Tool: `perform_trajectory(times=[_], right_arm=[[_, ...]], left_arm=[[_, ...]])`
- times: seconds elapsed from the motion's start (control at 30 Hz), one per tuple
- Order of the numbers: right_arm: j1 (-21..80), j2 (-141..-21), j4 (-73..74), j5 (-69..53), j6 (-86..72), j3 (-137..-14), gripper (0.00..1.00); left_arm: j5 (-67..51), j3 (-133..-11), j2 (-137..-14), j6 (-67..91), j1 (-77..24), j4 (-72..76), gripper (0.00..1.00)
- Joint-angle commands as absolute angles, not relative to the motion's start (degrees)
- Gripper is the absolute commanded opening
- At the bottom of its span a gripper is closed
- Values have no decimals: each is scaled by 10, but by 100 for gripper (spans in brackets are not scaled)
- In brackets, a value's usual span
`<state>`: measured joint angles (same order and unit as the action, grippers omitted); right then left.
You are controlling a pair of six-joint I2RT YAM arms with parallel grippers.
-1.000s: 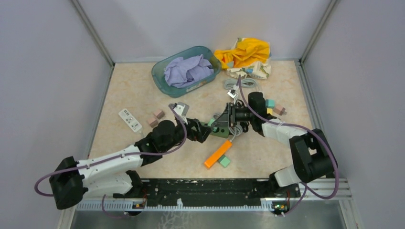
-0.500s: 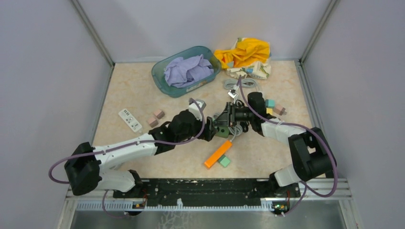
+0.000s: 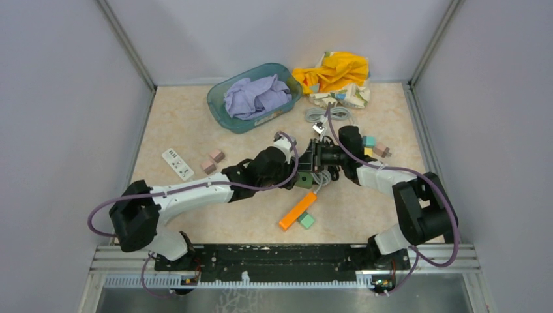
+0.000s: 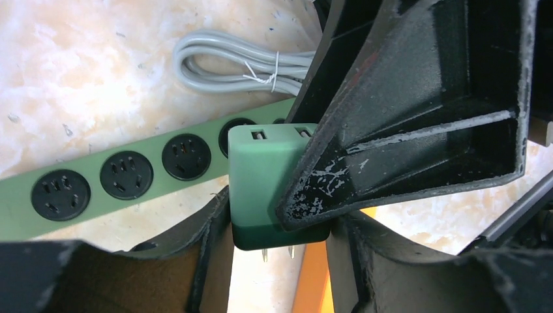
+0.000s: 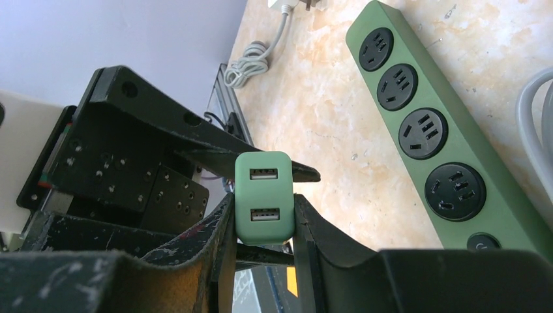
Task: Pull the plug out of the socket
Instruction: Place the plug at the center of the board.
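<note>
The plug [image 5: 263, 195], a light green block with two USB ports, is out of the socket; its bare metal prongs [image 4: 264, 252] hang in the air. My right gripper [image 5: 263, 222] is shut on its sides. My left gripper [image 4: 277, 228] has also shut on the plug [image 4: 261, 189], one finger pressed against each side, below the right gripper's finger. The green power strip [image 4: 98, 189] with its row of black sockets lies flat on the table behind the plug, also seen in the right wrist view [image 5: 443, 130]. In the top view both grippers meet at mid-table [image 3: 303, 169].
An orange block [image 3: 297, 210] and a green block [image 3: 306, 220] lie just in front of the grippers. A coiled grey cable [image 4: 241, 62] lies beside the strip. A teal basin of purple cloth [image 3: 254, 98], yellow cloth [image 3: 336, 75], a white strip [image 3: 177, 163] and pink blocks [image 3: 212, 160] lie around.
My left arm has reached right to the plug and its jaws have closed from wide open onto it. The right arm has kept still with the plug in its grip.
</note>
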<state>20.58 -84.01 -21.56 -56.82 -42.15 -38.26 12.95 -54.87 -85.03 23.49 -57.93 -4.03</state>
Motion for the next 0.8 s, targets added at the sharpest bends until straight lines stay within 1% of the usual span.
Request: perform_trajectory(times=[0.0,0.07,0.13,0.17,0.2,0.33,0.4,0.53,0.67,0.77], right_arm=[[206,-842,-234,-590,-420,-400,2],[206,-842,-233,-592,-418,-401,7],[206,-842,-232,-594,-414,-402,14],[206,-841,-230,-595,-411,-404,18],[206,-840,-227,-596,-408,-405,26],[206,-834,-207,-599,-376,-415,44],[206,-830,-190,-598,-354,-424,51],[206,-826,-158,-600,-322,-438,59],[205,-823,-129,-598,-289,-450,61],[204,-817,-103,-591,-261,-460,63]], left_arm=[[161,-570,-856,227,-576,-54,34],[160,-567,-855,227,-576,-54,27],[159,-562,-851,226,-576,-53,21],[158,-557,-847,226,-576,-51,18],[159,-553,-843,225,-576,-49,15],[165,-520,-820,230,-575,-37,11],[169,-500,-806,240,-574,-31,10],[169,-446,-772,262,-564,-23,6],[179,-397,-736,286,-548,-20,1],[186,-358,-703,316,-513,-30,0]])
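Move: Between both grippers hangs the green plug, within about 1 cm of the right hand's point and already pinched by the left. From the left hand, the bare table it heads for is about 15 cm left, 3 cm back and 12 cm down. The green power strip's middle lies some 4 cm left, level fore-and-aft, 10 cm below; the nearer pink plug 23 cm left, 5 cm ahead; the orange strip 10 cm back, 1 cm right, similarly low. Opening its fingers, the right hand lets go of the green plug and stays nearly in place, rolling only slightly. As it lets go, the left hand keeps its grip and draws the plug away about 7 cm to the left and 4 cm down, over the green strip towards the bare table near the pink plugs, picking up speed and turning slightly counter-clockwise. ##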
